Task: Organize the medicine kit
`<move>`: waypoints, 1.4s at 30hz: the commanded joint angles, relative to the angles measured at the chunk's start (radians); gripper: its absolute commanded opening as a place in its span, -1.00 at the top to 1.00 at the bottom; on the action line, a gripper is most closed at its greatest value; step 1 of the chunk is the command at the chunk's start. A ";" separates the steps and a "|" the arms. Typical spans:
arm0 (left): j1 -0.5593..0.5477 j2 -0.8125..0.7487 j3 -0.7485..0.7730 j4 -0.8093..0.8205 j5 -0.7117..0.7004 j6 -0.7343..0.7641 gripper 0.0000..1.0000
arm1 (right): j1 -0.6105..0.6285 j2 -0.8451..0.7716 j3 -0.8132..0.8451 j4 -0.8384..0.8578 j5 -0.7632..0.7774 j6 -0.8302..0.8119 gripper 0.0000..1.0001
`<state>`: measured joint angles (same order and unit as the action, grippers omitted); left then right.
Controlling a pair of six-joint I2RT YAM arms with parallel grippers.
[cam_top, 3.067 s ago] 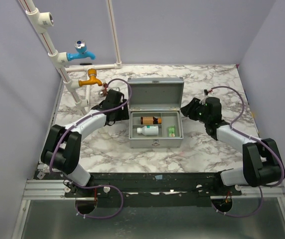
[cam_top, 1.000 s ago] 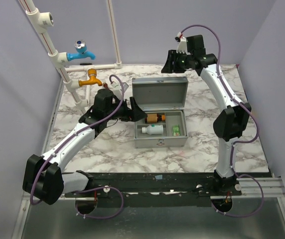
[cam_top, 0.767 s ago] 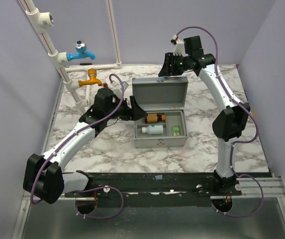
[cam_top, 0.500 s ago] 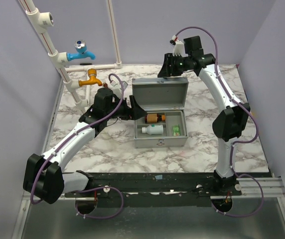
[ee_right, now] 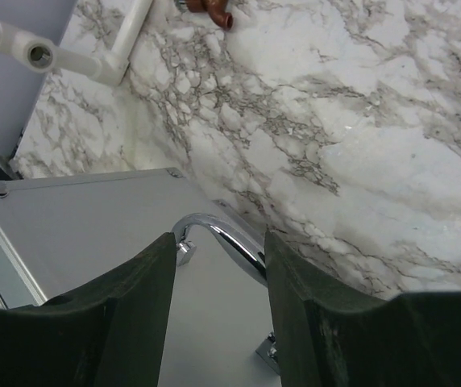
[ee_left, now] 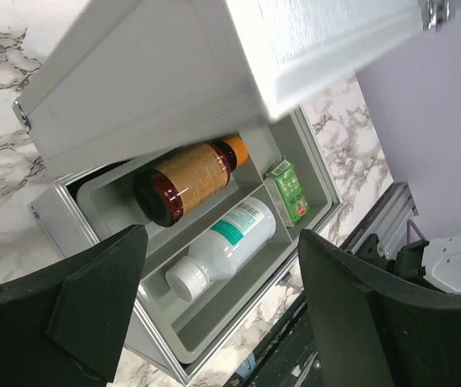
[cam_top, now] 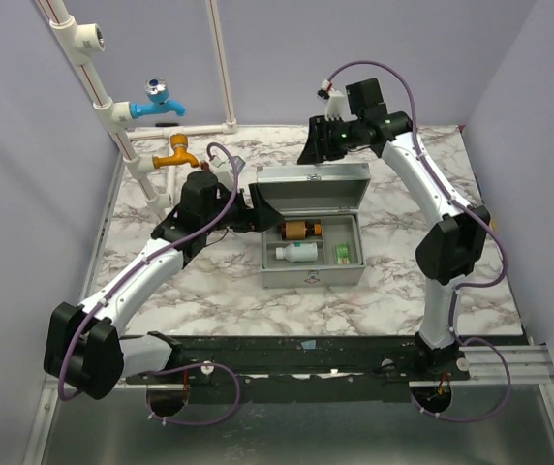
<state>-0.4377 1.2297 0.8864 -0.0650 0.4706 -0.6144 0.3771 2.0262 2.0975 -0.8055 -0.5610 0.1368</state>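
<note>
The medicine kit, a grey metal box, stands mid-table with its lid tipped part way forward over the tray. In the tray lie an amber bottle, a white bottle and a small green box. My left gripper is open at the kit's left end; its wrist view shows the amber bottle, white bottle and green box under the lid. My right gripper is behind the lid, open, its fingers astride the silver handle on the lid.
White pipes with a blue tap and an orange tap stand at the back left. Purple walls close in the marble table on three sides. A pipe elbow shows in the right wrist view.
My right arm rose from beside the kit to behind the lid and came down over the handle. The lid tipped forward from upright. The kit shifted slightly right.
</note>
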 commanded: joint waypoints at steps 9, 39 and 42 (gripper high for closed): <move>0.008 -0.124 -0.072 -0.007 -0.051 -0.019 -0.56 | 0.069 -0.172 -0.202 0.057 0.025 0.018 -0.01; 0.002 -0.273 -0.287 -0.035 -0.101 -0.076 -0.56 | 0.105 -0.459 -0.699 0.370 0.196 0.168 -0.03; 0.001 -0.282 -0.307 -0.032 -0.103 -0.081 -0.56 | 0.107 -0.470 -0.732 0.384 0.201 0.174 -0.03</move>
<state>-0.4343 0.9764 0.6006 -0.1085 0.4023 -0.6853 0.4789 1.5791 1.4113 -0.4599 -0.4187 0.2882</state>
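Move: The lid stands nearly upright over the case, leaning towards the base, its middle about 4 cm back and 3 cm below the right gripper, with the handle at that gripper's fingertips. The open case is centred some 11 cm back and 14 cm below the right gripper, the brown bottle 8 cm back and 3 cm left, the white bottle 12 cm back and 2 cm left. From the left gripper, the lid is roughly 8 cm ahead, 9 cm right, level in height. Keep the right gripper's half-open fingers at the lid's handle and draw it back towards the base about 9 cm, rising a touch at first and then sinking slightly, to swing the lid over the case. Meanwhile bring the left gripper back and down, some 5 cm each, and a little left, clear of the lid at the case's left side, fingers staying open. ##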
